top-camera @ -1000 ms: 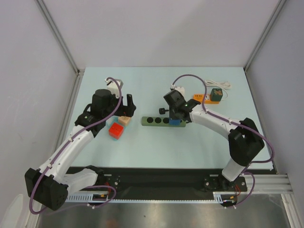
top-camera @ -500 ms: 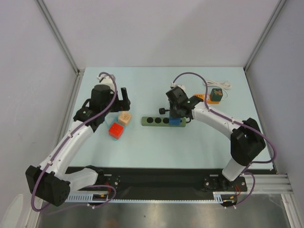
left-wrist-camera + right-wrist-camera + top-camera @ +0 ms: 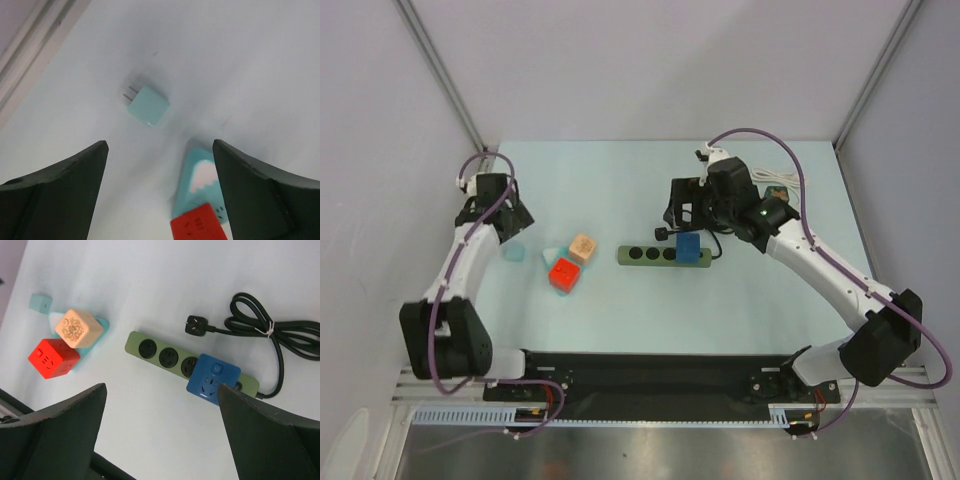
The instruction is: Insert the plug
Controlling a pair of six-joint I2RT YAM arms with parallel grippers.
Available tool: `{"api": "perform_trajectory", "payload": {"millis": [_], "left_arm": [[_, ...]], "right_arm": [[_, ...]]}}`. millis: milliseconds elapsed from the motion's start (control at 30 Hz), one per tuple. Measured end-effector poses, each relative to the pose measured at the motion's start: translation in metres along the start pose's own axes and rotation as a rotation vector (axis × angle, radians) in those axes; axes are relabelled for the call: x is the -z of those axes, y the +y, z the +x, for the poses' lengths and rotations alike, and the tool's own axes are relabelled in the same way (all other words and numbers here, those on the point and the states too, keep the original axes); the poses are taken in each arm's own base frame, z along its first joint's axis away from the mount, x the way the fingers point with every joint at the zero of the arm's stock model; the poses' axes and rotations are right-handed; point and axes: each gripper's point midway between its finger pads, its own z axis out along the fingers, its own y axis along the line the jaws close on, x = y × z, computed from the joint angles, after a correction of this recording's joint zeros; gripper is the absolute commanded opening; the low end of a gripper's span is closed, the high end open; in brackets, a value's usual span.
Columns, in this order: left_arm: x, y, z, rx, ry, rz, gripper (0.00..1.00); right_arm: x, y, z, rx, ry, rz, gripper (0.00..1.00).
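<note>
The blue square plug sits on the right end of the green power strip, with nothing touching it. Three round sockets to its left are empty. My right gripper hangs open above and behind the strip, and nothing lies between its fingers. My left gripper is open at the far left of the table. It hovers over a small pale-blue two-prong plug.
A red cube, a beige cube and a teal piece with a white peak cluster left of the strip. The strip's black cord and plug coil behind it. A white cable lies at the back right.
My right gripper has opened, stopped pressing down on the blue plug and lifted back from the strip. My left arm has swung out to the far left, over the pale-blue plug.
</note>
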Motion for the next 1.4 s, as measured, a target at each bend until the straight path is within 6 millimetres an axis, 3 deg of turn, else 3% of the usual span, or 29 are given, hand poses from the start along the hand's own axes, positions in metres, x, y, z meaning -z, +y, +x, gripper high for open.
{"api": "perform_trajectory", "payload": {"millis": [33, 100, 200, 233, 467, 700, 933, 1067, 1200, 1267, 1367, 1400], "left_arm": [[-0.016, 0.008, 0.009, 0.01, 0.05, -0.03, 0.84], [-0.044, 0.026, 0.03, 0.06, 0.165, -0.069, 0.83], [-0.066, 0.048, 0.053, 0.127, 0.274, -0.121, 0.88], [-0.071, 0.05, 0.056, 0.134, 0.292, -0.123, 0.95], [-0.102, 0.033, 0.072, 0.161, 0.39, -0.106, 0.99], [-0.118, 0.03, 0.084, 0.201, 0.429, -0.147, 0.93], [-0.121, 0.035, 0.087, 0.202, 0.422, -0.198, 0.72], [-0.121, 0.036, 0.088, 0.202, 0.422, -0.204, 0.68], [-0.121, 0.035, 0.088, 0.208, 0.422, -0.203, 0.44], [-0.121, 0.035, 0.088, 0.207, 0.422, -0.203, 0.39], [-0.121, 0.035, 0.088, 0.196, 0.42, -0.204, 0.47], [-0.121, 0.036, 0.088, 0.187, 0.418, -0.206, 0.67]], "right_arm": [[0.0, 0.002, -0.001, 0.003, 0.0, -0.019, 1.0], [0.0, 0.003, -0.004, 0.009, -0.003, -0.045, 1.0], [0.0, 0.005, -0.002, 0.015, -0.003, -0.086, 1.0], [0.001, 0.005, -0.001, 0.017, -0.002, -0.097, 1.0], [0.006, 0.001, 0.008, 0.019, 0.001, -0.141, 1.0], [0.005, -0.011, 0.004, 0.015, -0.004, -0.139, 1.0], [0.004, -0.018, 0.005, 0.008, -0.002, -0.13, 1.0], [0.006, -0.018, 0.005, 0.008, -0.006, -0.132, 1.0], [0.01, -0.017, 0.004, 0.008, -0.015, -0.136, 1.0], [0.014, -0.016, 0.003, 0.008, -0.021, -0.138, 1.0], [0.019, -0.015, 0.002, 0.009, -0.03, -0.141, 1.0], [0.02, -0.015, 0.001, 0.01, -0.034, -0.143, 1.0]]}}
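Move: The small mint plug that my left hand is going for lies about 15 cm below it, some 3 cm to its left and 1 cm ahead. From that hand, the red cube is roughly 11 cm right and 6 cm back, and the beige cube 16 cm right and about level; both sit on the teal strip, centred 11 cm right and 3 cm back. From my right hand the mint plug lies about 48 cm left, 1 cm ahead and 23 cm lower. I drop my open left hand about 15 cm onto the mint plug, fast at first and then easing, edging some 3 cm left while the fingers tip about 20 degrees further down and roll a little. Once low, I hold there and close the fingers until both pads pinch the plug's sides. My open right hand stays high, drifting about 2 cm right. ##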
